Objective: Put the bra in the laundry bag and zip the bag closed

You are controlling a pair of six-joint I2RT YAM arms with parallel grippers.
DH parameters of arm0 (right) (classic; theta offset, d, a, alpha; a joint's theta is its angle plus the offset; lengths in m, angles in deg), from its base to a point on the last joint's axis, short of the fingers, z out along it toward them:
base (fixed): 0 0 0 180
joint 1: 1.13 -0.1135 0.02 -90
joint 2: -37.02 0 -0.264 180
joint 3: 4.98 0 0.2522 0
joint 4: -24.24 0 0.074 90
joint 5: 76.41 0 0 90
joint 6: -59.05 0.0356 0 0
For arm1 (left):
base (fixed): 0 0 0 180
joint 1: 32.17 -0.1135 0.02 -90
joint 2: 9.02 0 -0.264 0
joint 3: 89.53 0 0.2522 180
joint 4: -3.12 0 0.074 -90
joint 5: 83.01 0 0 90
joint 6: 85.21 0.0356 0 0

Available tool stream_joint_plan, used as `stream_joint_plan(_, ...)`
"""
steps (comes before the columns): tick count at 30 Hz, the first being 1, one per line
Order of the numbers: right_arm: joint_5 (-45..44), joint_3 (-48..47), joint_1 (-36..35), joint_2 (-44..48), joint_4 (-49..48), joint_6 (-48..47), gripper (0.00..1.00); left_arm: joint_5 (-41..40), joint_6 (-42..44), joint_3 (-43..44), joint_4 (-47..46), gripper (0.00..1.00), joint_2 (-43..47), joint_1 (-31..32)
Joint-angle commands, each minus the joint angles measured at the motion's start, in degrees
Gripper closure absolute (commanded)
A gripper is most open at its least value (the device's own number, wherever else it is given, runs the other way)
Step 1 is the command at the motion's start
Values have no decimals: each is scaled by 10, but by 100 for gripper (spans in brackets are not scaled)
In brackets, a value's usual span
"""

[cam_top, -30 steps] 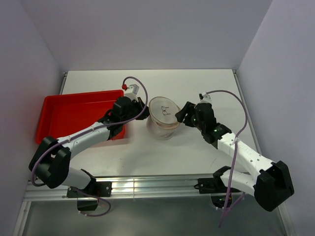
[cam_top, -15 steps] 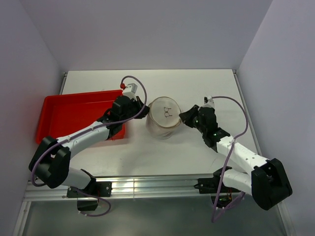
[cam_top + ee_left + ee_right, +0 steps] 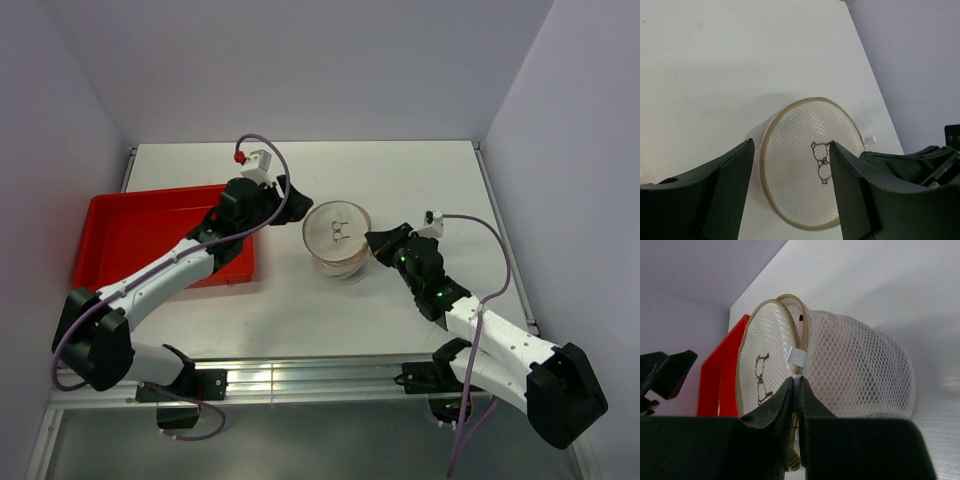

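Observation:
The laundry bag (image 3: 338, 240), a round drum of whitish mesh with a beige zipper rim and a small black drawing on its lid, stands mid-table. My left gripper (image 3: 284, 194) hangs open above and to the left of it, clear of the bag. In the left wrist view its fingers (image 3: 730, 175) frame the lid (image 3: 800, 170) without touching it. My right gripper (image 3: 375, 243) is shut on the rim at the bag's right side. In the right wrist view its jaws pinch the zipper rim (image 3: 798, 382) just under a white tab (image 3: 796, 357). The bra does not show.
A red plastic tray (image 3: 140, 235) lies left of the bag, under my left forearm, and its edge shows behind the bag (image 3: 720, 375). Grey walls close in the table at the back and on both sides.
My left gripper has let go of the bag's left rim, opened and drawn back up and away. My right gripper has shut on the right rim. The bag has shifted slightly right.

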Motion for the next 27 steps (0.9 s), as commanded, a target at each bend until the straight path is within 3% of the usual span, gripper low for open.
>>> stream_joint_plan(1, -71, -28, -25, -13, -27, 23, 100, -33, -21, -14, 26, 33, 76, 5)
stream_joint_plan(2, -73, -33, -26, -20, -24, 25, 100, -37, -26, -28, 34, 34, 90, 18)
stream_joint_plan(3, -76, -39, -28, -25, -24, 29, 100, -44, -32, -33, 52, 43, 114, 30)
stream_joint_plan(7, -91, -35, -44, -35, -39, 32, 100, -108, -60, -46, 73, 57, 141, 142)
stream_joint_plan(8, -91, -37, -45, -36, -37, 32, 100, -121, -69, -48, 72, 60, 139, 185)
stream_joint_plan(13, -98, -33, -54, -34, -37, 25, 100, -123, -136, -56, 11, 66, 95, 257)
stream_joint_plan(20, -100, -23, -54, -5, -32, 5, 100, -102, -223, -77, -114, 69, 21, 278)
stream_joint_plan(27, -82, -9, -54, 44, -12, -18, 100, -94, -264, -62, -164, 65, -50, 281)
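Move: The zip pull hangs on the bag's near right rim, about 13 cm back, 16 cm right and 8 cm below the open left hand. The laundry bag's middle is roughly 11 cm back, 9 cm right and 13 cm down; the red bin's is some 32 cm left, 9 cm back and 18 cm down. From the right hand, already pinching the rim tab, the pull is about 3 cm back and 2 cm below, neither left nor right. Left hand sweeps about 20 cm back and right towards the zip pull, half-closing; right keeps pinching the rim. ##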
